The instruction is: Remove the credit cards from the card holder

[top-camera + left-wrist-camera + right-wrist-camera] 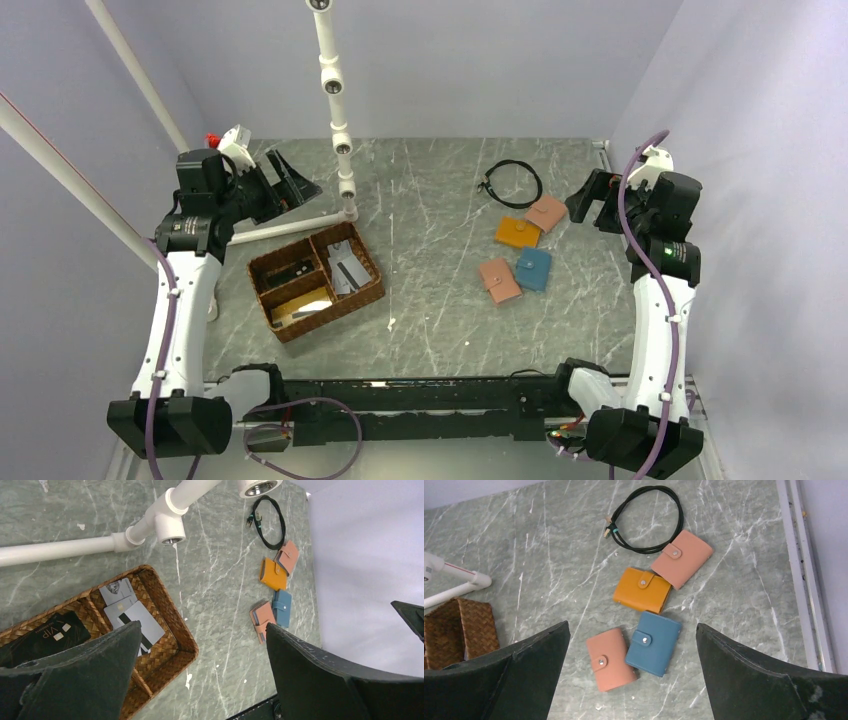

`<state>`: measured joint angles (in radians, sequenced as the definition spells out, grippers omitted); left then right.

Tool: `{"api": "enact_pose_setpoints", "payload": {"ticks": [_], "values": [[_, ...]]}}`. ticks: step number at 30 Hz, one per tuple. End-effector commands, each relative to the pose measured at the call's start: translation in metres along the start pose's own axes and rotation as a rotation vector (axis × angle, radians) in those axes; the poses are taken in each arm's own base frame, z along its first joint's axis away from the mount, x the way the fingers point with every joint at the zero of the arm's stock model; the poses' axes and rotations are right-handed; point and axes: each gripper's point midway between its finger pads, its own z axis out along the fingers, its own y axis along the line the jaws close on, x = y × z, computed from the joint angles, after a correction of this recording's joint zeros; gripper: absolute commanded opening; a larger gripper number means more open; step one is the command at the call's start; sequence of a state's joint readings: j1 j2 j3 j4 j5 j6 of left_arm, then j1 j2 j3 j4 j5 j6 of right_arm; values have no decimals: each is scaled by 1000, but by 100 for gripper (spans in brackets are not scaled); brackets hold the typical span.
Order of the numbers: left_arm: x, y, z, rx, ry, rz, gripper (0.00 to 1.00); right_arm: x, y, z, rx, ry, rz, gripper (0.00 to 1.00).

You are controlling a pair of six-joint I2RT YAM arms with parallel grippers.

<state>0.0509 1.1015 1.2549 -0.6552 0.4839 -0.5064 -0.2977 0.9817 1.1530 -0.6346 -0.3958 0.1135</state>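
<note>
Two closed salmon-pink snap wallets lie at the table's right, one nearer point(499, 280) point(611, 659) point(262, 621) and one farther point(546, 213) point(682, 557). Either could be the card holder; I cannot tell which. Any credit cards inside them are hidden. Grey cards point(345, 270) point(132, 617) lie in the wicker basket point(330, 320). My left gripper point(295, 180) point(202, 630) hangs open high above the basket's far side. At the right edge, above the wallets, my right gripper point(590, 212) point(631, 630) is open too. Neither holds anything.
An orange wallet point(517, 233) and a teal-blue wallet point(533, 268) lie between the pink ones. A black cable loop point(512, 183) lies behind them. A white pipe frame point(335, 100) stands at the back left. A black card point(50, 635) lies in another basket compartment.
</note>
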Motion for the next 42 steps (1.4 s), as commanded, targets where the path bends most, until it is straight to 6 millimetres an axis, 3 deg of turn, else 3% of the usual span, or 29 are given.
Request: {"api": "enact_pose_setpoints", "payload": {"ticks": [1,9,12,18,21,26,32,38,42], "values": [[-4,-10,3,46,-17,-34,99,-11,2,0,-8,-42,9,100],[2,-14,9,85,32,-54,99,-6,3,2,-30,-36,-36,100],[1,-17,8,104,38,-45,100,-1,13,3,-107,-20,-104,100],[10,-27,8,140,76,9,99,39,84,-16,-613,24,-404,100],[30,-37,11,123,152,111,99,56,100,-24,-740,28,-471,100],[58,-44,17,95,219,294,100,73,105,-20,-820,78,-439,100],[48,-48,18,147,56,434,100,68,97,-16,-779,112,-494,100],[69,-61,31,228,25,422,100,79,86,-8,-750,174,-501,100],[74,-70,33,269,32,346,100,90,67,14,-664,232,-451,100]]}}
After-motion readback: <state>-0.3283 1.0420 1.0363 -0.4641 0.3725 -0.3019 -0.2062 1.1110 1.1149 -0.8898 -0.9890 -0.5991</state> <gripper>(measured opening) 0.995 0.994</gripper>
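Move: From the right hand the nearer salmon wallet, the likely target, lies about 14 cm left and 2 cm back, some 27 cm below; the blue wallet is about 6 cm left and 1 cm ahead, the orange one 8 cm left and 12 cm ahead. From the left hand that salmon wallet is some 43 cm right and 3 cm back, the basket about 6 cm back straight below, and the blue wallet 52 cm right, level with it. The right hand, after a short wait, swings its open fingers about 50 degrees counter-clockwise while travelling some 10 cm left, with about 5 cm down and 4 cm back, above the blue wallet towards the nearer salmon one. The left hand, also empty and open, eases slightly down and then sweeps about 9 cm right over the basket's right part, sinking some 5 cm, drawing back a little and turning about 20 degrees clockwise, so both hands close in on the wallets from either side, still well above the table. ##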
